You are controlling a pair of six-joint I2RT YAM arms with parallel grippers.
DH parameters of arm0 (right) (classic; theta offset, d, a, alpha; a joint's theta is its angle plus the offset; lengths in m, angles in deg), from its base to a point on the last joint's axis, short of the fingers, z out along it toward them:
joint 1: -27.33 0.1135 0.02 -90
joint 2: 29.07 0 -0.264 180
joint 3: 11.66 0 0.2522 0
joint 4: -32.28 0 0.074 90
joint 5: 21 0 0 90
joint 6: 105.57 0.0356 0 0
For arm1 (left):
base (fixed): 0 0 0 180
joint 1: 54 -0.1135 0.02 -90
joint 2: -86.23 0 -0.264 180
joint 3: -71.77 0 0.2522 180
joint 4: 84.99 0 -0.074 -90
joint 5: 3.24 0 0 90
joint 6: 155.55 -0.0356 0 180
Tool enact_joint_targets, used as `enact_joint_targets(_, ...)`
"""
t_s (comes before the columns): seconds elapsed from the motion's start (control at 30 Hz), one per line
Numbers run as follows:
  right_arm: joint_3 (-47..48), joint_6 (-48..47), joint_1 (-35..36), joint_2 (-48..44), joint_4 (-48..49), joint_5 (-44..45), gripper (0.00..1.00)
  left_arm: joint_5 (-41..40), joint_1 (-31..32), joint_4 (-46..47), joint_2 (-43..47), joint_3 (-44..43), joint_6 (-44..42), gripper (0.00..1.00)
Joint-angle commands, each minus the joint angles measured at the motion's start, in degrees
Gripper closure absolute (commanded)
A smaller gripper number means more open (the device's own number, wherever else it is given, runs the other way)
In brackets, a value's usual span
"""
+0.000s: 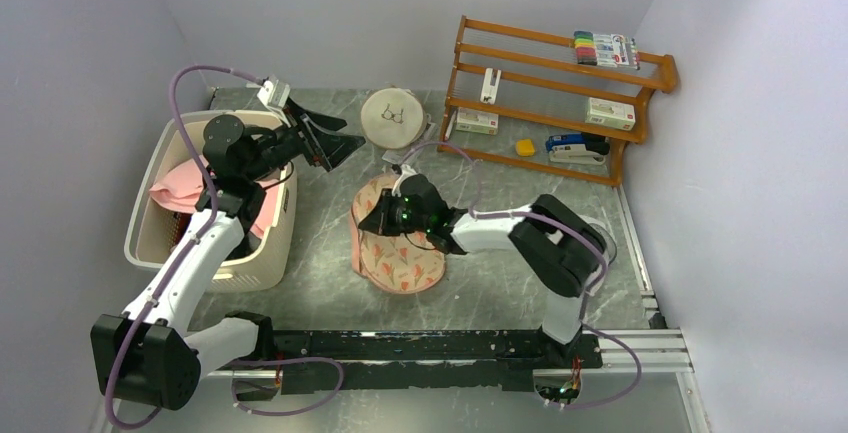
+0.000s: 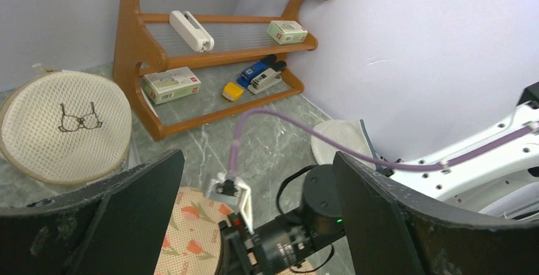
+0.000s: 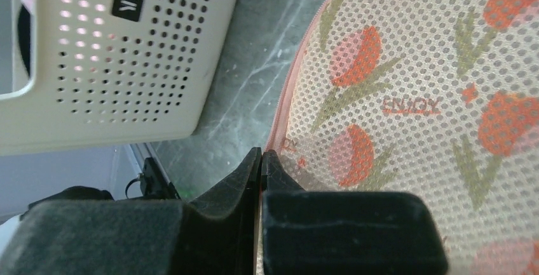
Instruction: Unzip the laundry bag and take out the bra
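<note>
The laundry bag (image 1: 400,258), peach-pink mesh with a red-and-green floral print, lies flat in the middle of the table. It also shows in the left wrist view (image 2: 187,234) and fills the right half of the right wrist view (image 3: 413,97). My right gripper (image 1: 372,221) is at the bag's left edge, its jaws shut (image 3: 261,154) right on the pink zipper seam. The zipper pull itself is hidden. My left gripper (image 1: 335,143) is open and empty, raised beside the basket and facing the bag and the right arm (image 2: 254,160). No bra shows.
A cream perforated basket (image 1: 270,253) with pink cloth (image 1: 185,188) stands left of the bag, close to my right gripper (image 3: 114,53). A white round mesh case with a bra drawing (image 1: 391,118) sits behind. A wooden shelf (image 1: 560,93) stands at the back right.
</note>
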Motion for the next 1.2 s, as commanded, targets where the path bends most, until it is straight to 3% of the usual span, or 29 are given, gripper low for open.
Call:
enact_joint_targets(0.0, 0.07, 3.89, 0.46, 6.85, 12.93, -2.4, 1.0, -0.87, -0.3, -0.15, 0.39, -2.19, -1.53, 0.01)
enact_joint_targets(0.33, -1.09, 2.67, 1.02, 12.53, 18.05, 0.44, 1.0, -0.44, -0.65, 0.29, -0.49, -1.96, -1.22, 0.01)
enact_joint_targets(0.47, -0.88, 0.66, 0.99, 10.41, 15.64, -2.1, 0.91, -0.18, -0.74, 0.12, -1.22, -2.12, -1.31, 0.01)
enact_joint_targets(0.73, -3.64, -11.34, 0.14, -2.89, 1.74, 4.79, 0.62, -0.42, -0.74, -0.07, -2.88, -1.94, -1.53, 0.01)
enact_joint_targets(0.93, -13.8, -20.17, -3.6, -15.55, -2.29, 10.52, 0.44, -1.56, -0.74, -1.15, -4.52, -1.89, -2.65, 0.01)
enact_joint_targets(1.03, -18.18, -23.79, -7.4, -22.6, -7.35, 14.56, 0.39, -2.09, -0.74, -1.86, -5.78, -1.97, -3.13, 0.01)
enact_joint_targets(1.17, -24.12, -26.35, -18.14, -33.83, -12.99, 13.28, 0.31, -2.68, -0.67, -2.81, -7.53, -2.17, -3.71, 0.01)
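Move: My right hand, shut on the lid edge of the laundry bag, is over the bag's left side: the bag's middle lies about 7 cm to the right, 1 cm back and 7 cm below. The basket's middle is some 27 cm left and 2 cm ahead, 4 cm higher. The round mesh bag is about 24 cm ahead, 5 cm right and 5 cm below. From my left hand, the laundry bag lies roughly 10 cm back, 8 cm right and 32 cm below. I lower my right hand about 5 cm, bringing the folded-over lid edge down onto the bag's left side, then open the fingers to let go. From there I lift clear some 7 cm and sweep about 17 cm right, back across the bag to its right edge, fingers still widening and wrist swinging to point more forward. My empty left hand, wide open, sinks about 4 cm and eases forward. ##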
